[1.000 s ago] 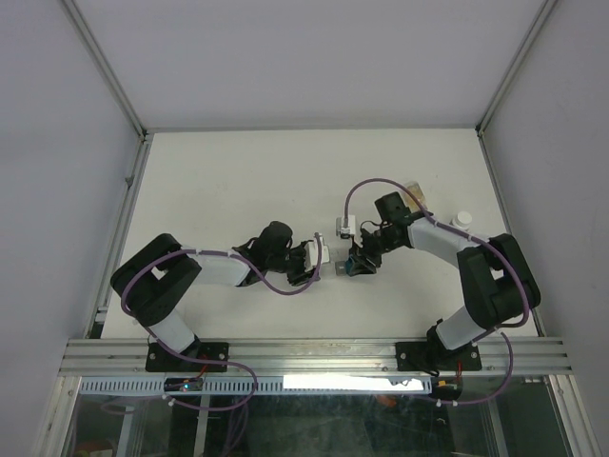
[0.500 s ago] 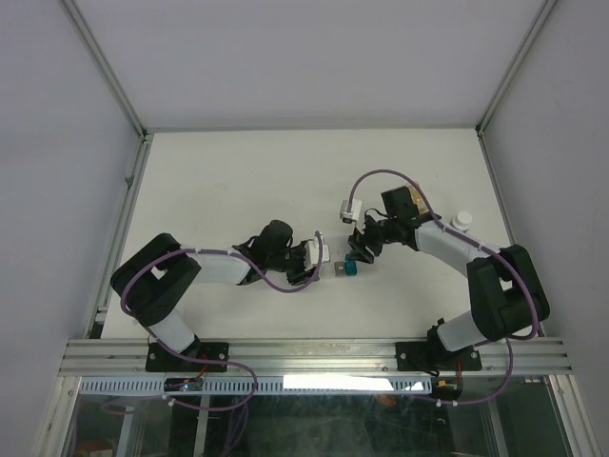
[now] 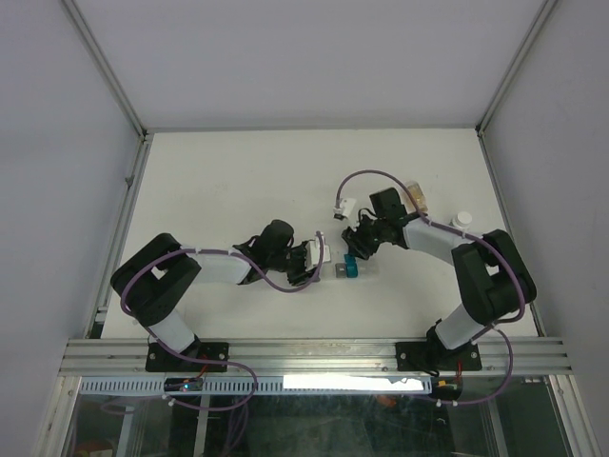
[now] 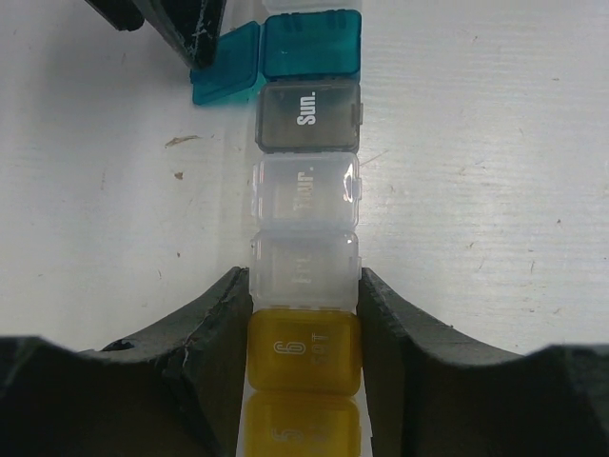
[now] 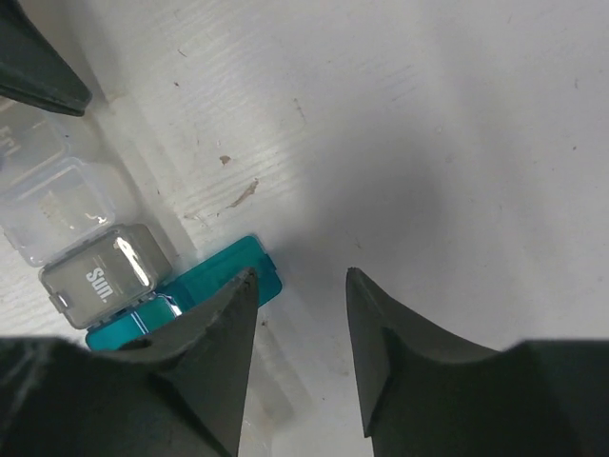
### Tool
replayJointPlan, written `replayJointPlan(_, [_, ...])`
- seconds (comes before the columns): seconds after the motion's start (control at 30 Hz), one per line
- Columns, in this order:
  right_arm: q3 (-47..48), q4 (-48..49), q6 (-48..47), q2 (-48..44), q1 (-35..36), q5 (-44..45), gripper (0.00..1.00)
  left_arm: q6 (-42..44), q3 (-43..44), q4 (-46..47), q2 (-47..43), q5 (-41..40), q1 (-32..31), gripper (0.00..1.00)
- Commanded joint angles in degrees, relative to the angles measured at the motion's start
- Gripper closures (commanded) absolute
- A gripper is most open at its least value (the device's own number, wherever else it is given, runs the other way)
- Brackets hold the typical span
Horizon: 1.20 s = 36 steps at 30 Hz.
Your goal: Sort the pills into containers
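Note:
A strip of tiny pill boxes (image 4: 306,190) lies on the white table: clear boxes at the far end, a teal box with its lid (image 4: 226,76) flipped open, a grey "Sun." box (image 4: 309,116), two clear boxes, then yellow boxes (image 4: 304,350). My left gripper (image 4: 303,281) is shut on the strip at the clear and yellow boxes. My right gripper (image 5: 300,276) is open and empty, its left finger just over the teal lid (image 5: 233,269). In the top view the teal box (image 3: 350,268) sits between both grippers. No pills show.
A white bottle (image 3: 462,219) stands at the right, behind the right arm. A small pale object (image 3: 416,196) lies near the right arm's elbow. Metal frame rails border the table on both sides.
My right gripper has lifted back off the teal box and turned its wrist, leaving the box uncovered. The left gripper and strip have stayed nearly still.

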Motion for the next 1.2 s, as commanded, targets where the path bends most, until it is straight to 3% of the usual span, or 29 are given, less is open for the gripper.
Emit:
replayJointPlan(0.0, [4.0, -3.2, 2.0, -3.8, -1.7, -3.0, 0.49, 0.2, 2.4, 1.1, -0.2, 0.6, 0.0, 0.59])
replayJointPlan(0.13, [4.5, -7.4, -0.3, -10.7, -4.1, -12.9, 0.31, -2.0, 3.2, 1.2, -1.2, -0.7, 0.3, 0.38])
replayJointPlan(0.27, [4.2, -9.4, -1.2, -17.0, -7.5, -17.3, 0.25, -5.0, 3.5, 1.9, -3.7, -1.4, 0.6, 0.23])
replayJointPlan(0.5, [5.1, -10.9, 1.4, -20.2, -18.5, -19.6, 0.18, -13.1, 2.1, 5.4, -9.2, -0.7, 1.3, 0.15])
replayJointPlan(0.83, [2.3, -3.3, 8.6, -21.6, -31.5, -15.6, 0.16, -38.4, -10.2, 36.5, -19.3, 8.0, 8.7, 0.06])
replayJointPlan(0.93, [1.1, 1.6, 10.5, -20.5, -32.6, -9.4, 0.15, -50.2, -14.1, 48.4, -19.3, 8.6, 11.7, 0.01])
replayJointPlan(1.03, [0.4, 8.0, 14.1, -18.1, -32.6, -1.5, 0.07, -61.1, -18.2, 61.1, -16.8, 4.8, 12.9, 0.01])
replayJointPlan(1.1, [2.1, 9.0, 15.5, -15.2, -32.6, 1.6, 0.04, -64.5, -18.6, 65.4, -14.5, 5.5, 13.8, 0.01])
replayJointPlan(1.17, [5.3, 7.8, 15.5, -11.6, -32.6, 3.0, 0.02, -66.8, -17.5, 63.7, -13.1, 5.1, 14.3, 0.01])
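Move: The clear bottle of yellow pills lies about 14 cm ahead of the right hand and 16 cm to its right, near its height; the white bottle is some 25 cm right and 5 cm ahead. The organizer's open teal lid is just below, 2 cm back. The left hand grips the organizer, whose middle is about 3 cm to its right; from it the clear bottle lies roughly 19 cm ahead and 24 cm right. Right, opening, rises then swings 17 cm rightward towards the clear bottle; left releases the organizer, lifting 16 cm. ##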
